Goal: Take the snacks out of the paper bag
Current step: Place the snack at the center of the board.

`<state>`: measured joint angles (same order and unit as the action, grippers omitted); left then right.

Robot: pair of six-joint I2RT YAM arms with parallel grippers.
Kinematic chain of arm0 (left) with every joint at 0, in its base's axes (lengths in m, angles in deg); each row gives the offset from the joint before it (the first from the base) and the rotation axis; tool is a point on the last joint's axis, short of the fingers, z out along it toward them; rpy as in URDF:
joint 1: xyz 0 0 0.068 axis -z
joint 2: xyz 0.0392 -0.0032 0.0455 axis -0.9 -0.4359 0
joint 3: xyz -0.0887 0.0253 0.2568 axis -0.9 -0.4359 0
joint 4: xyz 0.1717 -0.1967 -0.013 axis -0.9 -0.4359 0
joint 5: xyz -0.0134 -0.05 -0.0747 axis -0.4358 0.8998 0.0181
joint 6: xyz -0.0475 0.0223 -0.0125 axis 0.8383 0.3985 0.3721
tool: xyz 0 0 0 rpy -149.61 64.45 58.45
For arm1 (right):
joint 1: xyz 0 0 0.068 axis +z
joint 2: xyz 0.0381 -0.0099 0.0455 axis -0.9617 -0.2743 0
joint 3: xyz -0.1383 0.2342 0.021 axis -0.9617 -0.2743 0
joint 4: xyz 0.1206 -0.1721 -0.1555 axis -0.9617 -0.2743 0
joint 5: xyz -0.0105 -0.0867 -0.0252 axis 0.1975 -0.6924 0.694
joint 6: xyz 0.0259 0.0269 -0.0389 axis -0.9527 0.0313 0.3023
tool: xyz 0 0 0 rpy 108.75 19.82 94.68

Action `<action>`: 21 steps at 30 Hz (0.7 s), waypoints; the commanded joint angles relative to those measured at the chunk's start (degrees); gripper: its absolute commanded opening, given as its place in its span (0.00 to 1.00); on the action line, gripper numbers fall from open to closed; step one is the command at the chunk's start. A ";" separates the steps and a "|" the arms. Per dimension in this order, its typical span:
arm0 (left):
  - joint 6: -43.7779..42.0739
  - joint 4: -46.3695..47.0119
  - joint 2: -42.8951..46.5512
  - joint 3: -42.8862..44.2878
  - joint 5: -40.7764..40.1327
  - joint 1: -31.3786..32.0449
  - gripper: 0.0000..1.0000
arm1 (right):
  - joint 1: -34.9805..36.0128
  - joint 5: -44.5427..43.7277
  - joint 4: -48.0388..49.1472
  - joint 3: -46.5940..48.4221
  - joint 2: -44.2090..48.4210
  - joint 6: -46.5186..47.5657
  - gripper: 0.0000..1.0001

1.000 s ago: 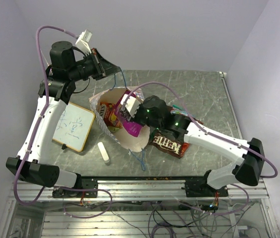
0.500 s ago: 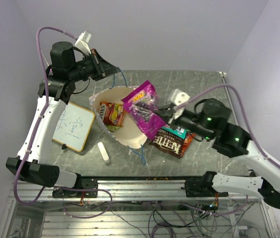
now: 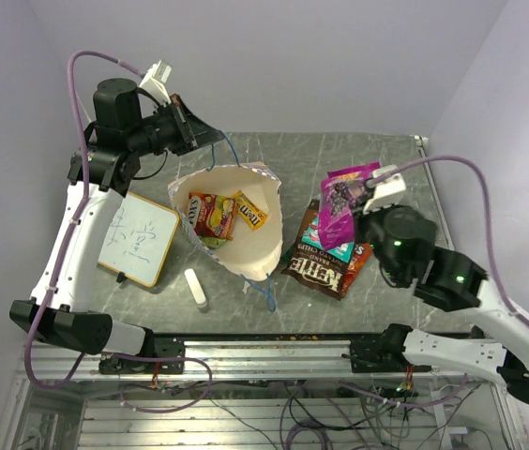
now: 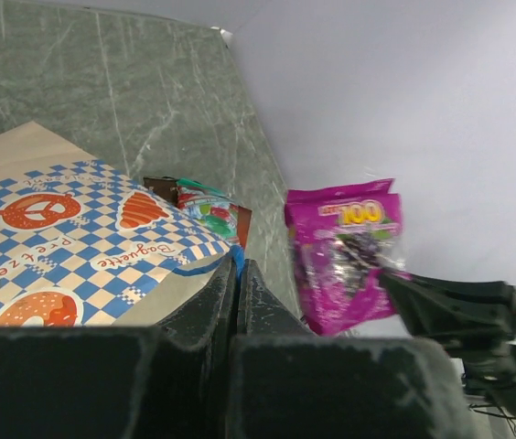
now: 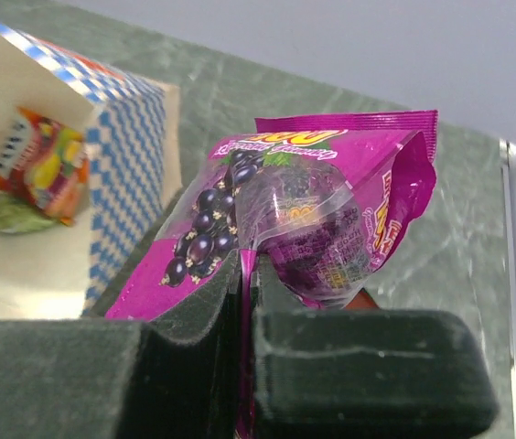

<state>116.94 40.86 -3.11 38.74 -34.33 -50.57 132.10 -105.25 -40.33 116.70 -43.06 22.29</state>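
Note:
The paper bag (image 3: 246, 246) lies open on the table, its chequered side (image 4: 75, 229) showing in the left wrist view. My left gripper (image 3: 214, 135) (image 4: 237, 267) is shut on its blue cord handle (image 4: 234, 260) at the back rim. Inside lie a red-orange packet (image 3: 210, 214) (image 5: 43, 165) and a yellow packet (image 3: 250, 210). My right gripper (image 3: 356, 206) (image 5: 247, 261) is shut on a purple packet (image 3: 338, 202) (image 5: 317, 229) (image 4: 345, 251), held in the air right of the bag. Below it on the table lie a brown packet (image 3: 321, 272) and a red-orange packet (image 3: 338, 250).
A wood-framed whiteboard (image 3: 138, 239) lies left of the bag, with a small white cylinder (image 3: 195, 289) in front of it. A loose blue cord (image 3: 266, 298) trails from the bag's near corner. Walls close in at the back and right.
My right gripper has lifted the purple packet out of the bag and carried it right, over the packets on the table. The left gripper has kept still on the handle.

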 commanded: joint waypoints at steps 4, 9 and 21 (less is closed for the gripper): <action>-0.10 -1.04 2.04 1.06 -0.44 -0.40 0.07 | -0.96 -7.74 24.76 -17.35 -1.47 -7.39 0.00; 1.04 1.06 2.38 0.10 -0.21 -0.40 0.07 | -7.18 -6.06 35.77 -25.46 -4.68 -12.80 0.00; 3.30 5.04 2.59 -2.06 1.67 -0.40 0.07 | -19.94 4.21 42.57 -36.66 -4.51 -25.95 0.00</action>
<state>119.49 42.94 -1.56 36.79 -34.33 -50.57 112.39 -102.58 -4.64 81.51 -50.39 3.91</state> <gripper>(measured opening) 0.072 0.028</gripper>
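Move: The purple snack bag is already in the right fingers, and the snack pile it is being taken to, topped by the brown Kettle bag, lies about 11 cm ahead of that hand, 5 cm to its left and some 35 cm below. The small red bag at the pile's right edge is about 8 cm ahead, 3 cm right and equally low; the paper bag's mouth is about 10 cm ahead, 30 cm left and 25 cm down. From the left hand the pile is level, about 28 cm right and 40 cm below. The right arm swings the held purple bag down towards the pile, sinking about 18 cm in all, fast at first and nearly straight down, then easing off while it reaches forward, about 8 cm altogether. In the later part the hand also drifts a little to its right, swivels some 20 degrees clockwise and rolls its left side slightly up, the fingers staying shut on the bag's near end. ##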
